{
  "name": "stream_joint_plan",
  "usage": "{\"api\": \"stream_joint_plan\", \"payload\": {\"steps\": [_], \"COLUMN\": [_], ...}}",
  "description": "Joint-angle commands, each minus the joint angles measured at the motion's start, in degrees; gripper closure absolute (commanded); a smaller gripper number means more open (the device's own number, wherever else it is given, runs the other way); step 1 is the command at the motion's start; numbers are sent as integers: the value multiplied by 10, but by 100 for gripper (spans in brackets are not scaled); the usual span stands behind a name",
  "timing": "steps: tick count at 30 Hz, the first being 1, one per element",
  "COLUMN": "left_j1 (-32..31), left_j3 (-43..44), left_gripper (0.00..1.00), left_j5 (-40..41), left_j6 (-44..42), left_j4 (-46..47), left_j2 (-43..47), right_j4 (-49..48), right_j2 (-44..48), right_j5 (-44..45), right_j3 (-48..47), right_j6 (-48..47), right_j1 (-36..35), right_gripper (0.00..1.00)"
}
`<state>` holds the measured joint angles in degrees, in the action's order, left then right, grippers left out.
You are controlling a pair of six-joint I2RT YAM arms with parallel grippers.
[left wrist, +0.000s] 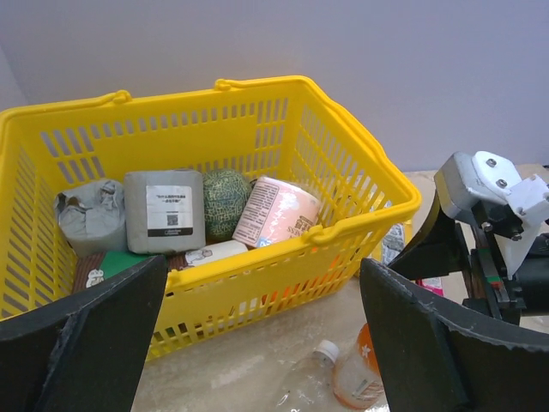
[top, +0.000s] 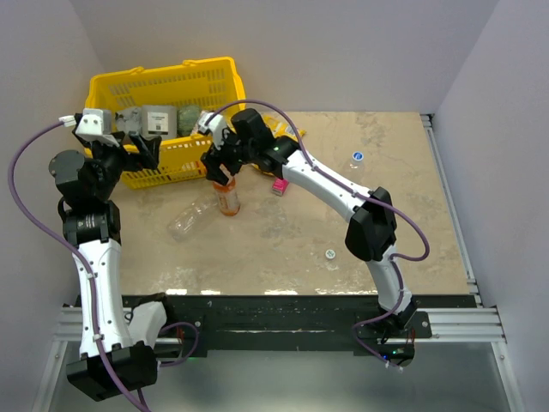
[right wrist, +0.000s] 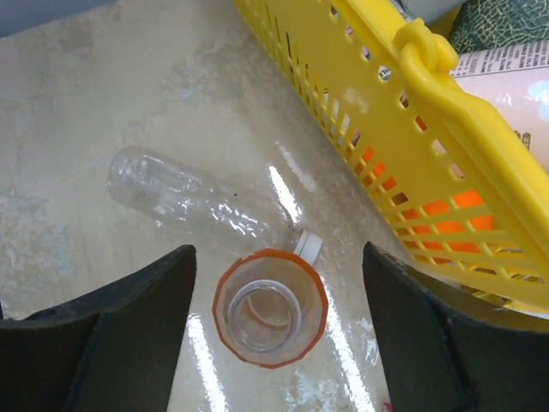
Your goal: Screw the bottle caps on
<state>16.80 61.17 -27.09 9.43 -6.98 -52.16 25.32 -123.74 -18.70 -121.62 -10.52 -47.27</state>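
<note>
The orange-labelled bottle (top: 227, 200) stands upright near the basket, its mouth uncapped (right wrist: 270, 307). My right gripper (top: 220, 170) (right wrist: 276, 257) hovers straight above it, open, with a finger on each side and neither touching. A clear bottle (top: 190, 220) (right wrist: 193, 199) lies on its side beside it with a white cap (right wrist: 310, 245) (left wrist: 324, 350) on its neck. Another clear bottle with a blue cap (top: 358, 156) on it stands at the far right and a whitish cap (top: 330, 254) lies loose nearer the front. My left gripper (top: 141, 153) (left wrist: 262, 270) is open and empty, facing the basket's front wall.
The yellow basket (top: 210, 79) (left wrist: 283, 257) (right wrist: 446, 94) of packets and rolls stands at the back left, close behind both left-hand bottles. A small pink packet (top: 279, 185) lies right of the orange bottle. Walls enclose the table on three sides.
</note>
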Motion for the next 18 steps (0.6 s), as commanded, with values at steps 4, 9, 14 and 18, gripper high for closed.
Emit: {"api": "stream_joint_plan", "payload": {"steps": [4,9,14,18], "left_j1": [-5,-12,-32,-86], "left_j3": [-6,-30,-84,-155], "left_gripper": [1,1,0,0], "left_j5": [-41,-79,-181,-236], "left_j6": [-11,-20,-85,-241], "left_j4": [16,39,52,33], "left_j2": [-4,-13,-20,-8], "right_j4": [-27,-19,30,92], "right_j2": [30,26,88,166], "right_j5": [34,19,-6,-83], "right_j3": [38,40,31,50], "right_j6": [-3,-8,-42,-75], "right_j1": [-5,-6,9,41], "right_gripper": [45,76,100,100]}}
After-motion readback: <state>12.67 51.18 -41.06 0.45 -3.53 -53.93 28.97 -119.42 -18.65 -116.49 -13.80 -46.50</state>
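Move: The orange-labelled bottle stands upright almost straight under my right hand, its open neck a couple of centimetres down and its middle about 10 cm below. The clear bottle lies some 10 cm to the left of that hand and 2 cm back, 20 cm below; the pink box is about 15 cm right and 11 cm farther out, 22 cm below. From my left hand, the orange-labelled bottle is roughly 6 cm ahead, 16 cm right and 29 cm below. I dip my right hand about 2.5 cm over the orange-labelled bottle and shut its fingers until they pinch the neck from both sides. Then, keeping that grip, I start drawing it right and up, with a little backward travel. My open left hand comes down some 7 cm and 5 cm to the right, turning about 20 degrees clockwise, in towards the bottles. ##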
